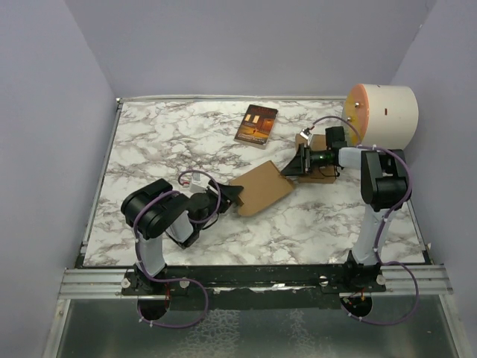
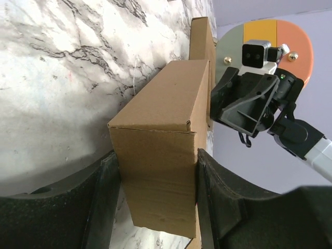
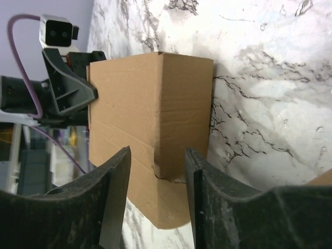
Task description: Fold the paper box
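Observation:
The paper box (image 1: 259,188) is a brown cardboard carton, folded into a slim block, lying on the marble table (image 1: 164,142) between the two arms. My left gripper (image 1: 237,195) holds its near-left end. In the left wrist view both fingers press the sides of the box (image 2: 166,98), so the left gripper (image 2: 155,171) is shut on it. My right gripper (image 1: 287,170) is at the far-right end. In the right wrist view its fingers stand apart from the box (image 3: 135,93) on both sides, so the right gripper (image 3: 157,161) is open around a corner with a small torn fold.
A dark red-brown book (image 1: 256,124) lies at the back of the table. A big white drum with an orange and yellow face (image 1: 381,115) stands at the back right. Another brown carton (image 1: 320,142) lies under the right wrist. A metal rail (image 1: 246,280) runs along the near edge.

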`<state>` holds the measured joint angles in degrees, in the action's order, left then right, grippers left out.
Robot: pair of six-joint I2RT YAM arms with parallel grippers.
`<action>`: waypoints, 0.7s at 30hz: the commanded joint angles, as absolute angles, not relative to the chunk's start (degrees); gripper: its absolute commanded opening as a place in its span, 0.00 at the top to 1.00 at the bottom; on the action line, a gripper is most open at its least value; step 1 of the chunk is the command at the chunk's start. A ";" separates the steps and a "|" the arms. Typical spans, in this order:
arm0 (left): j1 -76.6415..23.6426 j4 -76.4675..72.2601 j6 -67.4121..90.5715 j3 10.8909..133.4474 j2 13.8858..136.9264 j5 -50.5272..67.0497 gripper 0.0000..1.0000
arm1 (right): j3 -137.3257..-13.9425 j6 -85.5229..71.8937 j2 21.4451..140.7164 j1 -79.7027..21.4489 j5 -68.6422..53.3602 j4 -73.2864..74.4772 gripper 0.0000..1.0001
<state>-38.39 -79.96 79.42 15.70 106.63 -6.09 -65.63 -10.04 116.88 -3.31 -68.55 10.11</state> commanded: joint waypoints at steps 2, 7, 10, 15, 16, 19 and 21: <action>-38.59 -84.91 80.58 13.14 104.20 -8.83 0.59 | -67.91 -1.48 111.10 -1.61 -63.77 14.45 0.48; -37.53 -79.02 81.78 12.99 99.51 -7.00 0.59 | -68.86 5.96 102.67 -0.37 -60.32 17.67 0.40; -36.58 -74.08 83.62 13.31 96.65 -5.35 0.58 | -67.58 10.26 97.13 -0.35 -60.56 17.20 0.37; -34.38 -55.05 86.50 17.13 90.57 -0.32 0.59 | -67.11 19.03 91.23 -0.62 -69.11 19.58 0.34; -34.22 -50.06 86.16 18.65 89.12 0.31 0.59 | -67.67 22.40 90.40 -0.92 -70.71 21.61 0.34; -33.89 -33.22 84.56 23.90 84.57 0.52 0.59 | -68.67 32.62 87.67 -3.62 -71.89 26.45 0.28; -33.50 -24.67 83.46 26.97 81.78 0.38 0.60 | -68.33 42.02 85.48 -6.81 -71.39 29.44 0.21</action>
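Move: The folded paper box is still gripped at its left end by the left fingers; its middle is some 7 cm right and about 2 cm ahead of that hand. From the right hand, whose fingers straddle the box's right end, the middle is roughly 7 cm left and 4 cm back. The flat carton lies about 7 cm right and 3 cm ahead of the right hand, lower down; the book 9 cm left and 13 cm ahead. Free the right gripper from the right end of the paper box: open its fingers further and climb steeply, about 15 cm, rolling the hand some 50 degrees so its forward side comes up. Keep the left grip on the box's left end meanwhile, raising it a couple of centimetres and easing slightly left, then tipping the fingers down a little. ##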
